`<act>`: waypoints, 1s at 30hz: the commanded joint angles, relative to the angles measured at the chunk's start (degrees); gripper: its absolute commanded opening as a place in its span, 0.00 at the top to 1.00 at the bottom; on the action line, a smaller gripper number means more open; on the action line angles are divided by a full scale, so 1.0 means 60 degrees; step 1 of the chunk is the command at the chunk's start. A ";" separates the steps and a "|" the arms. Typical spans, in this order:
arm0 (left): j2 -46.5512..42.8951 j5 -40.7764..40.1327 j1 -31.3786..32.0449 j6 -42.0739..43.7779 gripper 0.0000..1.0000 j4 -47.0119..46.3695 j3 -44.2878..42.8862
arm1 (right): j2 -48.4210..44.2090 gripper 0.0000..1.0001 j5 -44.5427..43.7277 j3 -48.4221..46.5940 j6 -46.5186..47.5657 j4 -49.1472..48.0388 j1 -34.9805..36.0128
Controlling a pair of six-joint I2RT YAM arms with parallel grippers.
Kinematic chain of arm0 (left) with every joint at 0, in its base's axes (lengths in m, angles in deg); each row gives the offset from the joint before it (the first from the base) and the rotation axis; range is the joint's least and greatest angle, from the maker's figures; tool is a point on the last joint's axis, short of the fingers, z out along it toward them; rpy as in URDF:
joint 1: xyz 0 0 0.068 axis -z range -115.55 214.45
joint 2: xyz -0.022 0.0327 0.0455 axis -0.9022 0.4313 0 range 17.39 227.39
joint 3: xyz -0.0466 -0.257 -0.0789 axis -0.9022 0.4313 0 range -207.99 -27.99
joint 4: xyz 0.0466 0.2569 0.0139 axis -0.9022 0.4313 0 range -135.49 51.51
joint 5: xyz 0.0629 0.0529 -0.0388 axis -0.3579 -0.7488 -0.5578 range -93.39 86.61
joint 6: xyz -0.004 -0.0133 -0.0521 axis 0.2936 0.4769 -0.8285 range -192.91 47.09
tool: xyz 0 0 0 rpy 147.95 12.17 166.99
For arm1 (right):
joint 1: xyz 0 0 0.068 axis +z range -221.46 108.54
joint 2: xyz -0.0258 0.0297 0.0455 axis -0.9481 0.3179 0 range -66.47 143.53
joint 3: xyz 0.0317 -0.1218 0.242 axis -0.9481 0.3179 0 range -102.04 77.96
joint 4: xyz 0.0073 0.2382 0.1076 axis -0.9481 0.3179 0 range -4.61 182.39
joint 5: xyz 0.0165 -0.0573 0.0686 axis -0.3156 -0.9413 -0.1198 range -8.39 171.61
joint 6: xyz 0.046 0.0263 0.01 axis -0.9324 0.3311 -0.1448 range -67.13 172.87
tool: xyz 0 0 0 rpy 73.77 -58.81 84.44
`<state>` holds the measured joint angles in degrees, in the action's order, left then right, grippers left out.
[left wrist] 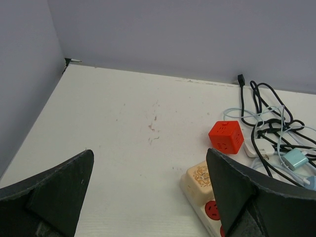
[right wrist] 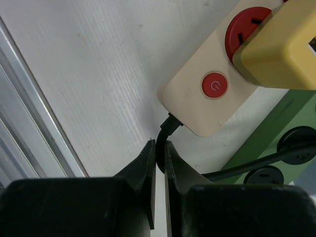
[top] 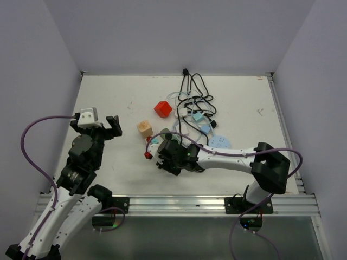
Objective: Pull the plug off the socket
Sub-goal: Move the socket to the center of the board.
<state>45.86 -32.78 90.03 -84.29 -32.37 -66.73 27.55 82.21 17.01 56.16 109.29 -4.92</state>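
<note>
The socket is a cream power strip (right wrist: 217, 98) with red outlets and a red button; it also shows in the top view (top: 147, 145) and the left wrist view (left wrist: 210, 212). A beige cube plug (right wrist: 281, 54) sits in it at the far end (top: 143, 127) (left wrist: 200, 180). My right gripper (right wrist: 159, 153) is shut on the strip's black cord (right wrist: 167, 129) just below the button end, at the table's near middle (top: 158, 161). My left gripper (left wrist: 148, 197) hangs open and holds nothing, to the left of the strip (top: 97, 127).
A red cube socket (top: 162, 109) (left wrist: 226, 137) stands behind the strip. A tangle of black and white cables (top: 195, 100) with teal adapters (top: 199, 117) lies at the back middle. A green power strip (right wrist: 281, 128) lies right beside the cream one. The metal rail (top: 179, 203) runs along the near edge.
</note>
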 commanded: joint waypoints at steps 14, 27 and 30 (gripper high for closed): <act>0.0207 0.0181 0.0028 0.0050 0.00 -0.0122 -0.0018 | -0.0875 0.78 0.1467 0.1661 -0.0475 -0.1230 0.0379; 0.0397 0.0327 0.0028 0.0036 0.01 -0.0137 -0.0018 | -0.2324 0.39 0.0268 0.2219 -0.1294 -0.1537 0.0379; 0.0426 0.0386 0.0028 0.0021 0.00 -0.0151 0.0011 | -0.2705 0.41 -0.0506 0.2145 -0.1573 -0.1581 0.0365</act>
<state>48.17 -31.40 90.03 -84.29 -32.37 -66.73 14.30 84.60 30.15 49.30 102.25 -2.74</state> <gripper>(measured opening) 0.994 0.602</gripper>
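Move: The beige socket, held by its cord just off its near end, has its middle about 10 cm ahead of the right hand, 7 cm to its left and 3 cm below. The yellow plug on it is 7 cm ahead and 5 cm left; the wooden cube at its far end is 18 cm ahead, 11 cm left. The green strip's middle lies 11 cm ahead, 4 cm right. From the left hand, the socket is some 16 cm right, level, 24 cm below. The beige socket is dragged by its cord back towards the robot and slightly to the right, the right fingers still pinching the cord. The right hand draws back about 4 cm and sinks nearly 3 cm; on the way down the fingers open to a bit over half, letting go of the cord. Then the hand lifts some 4 cm clear. ##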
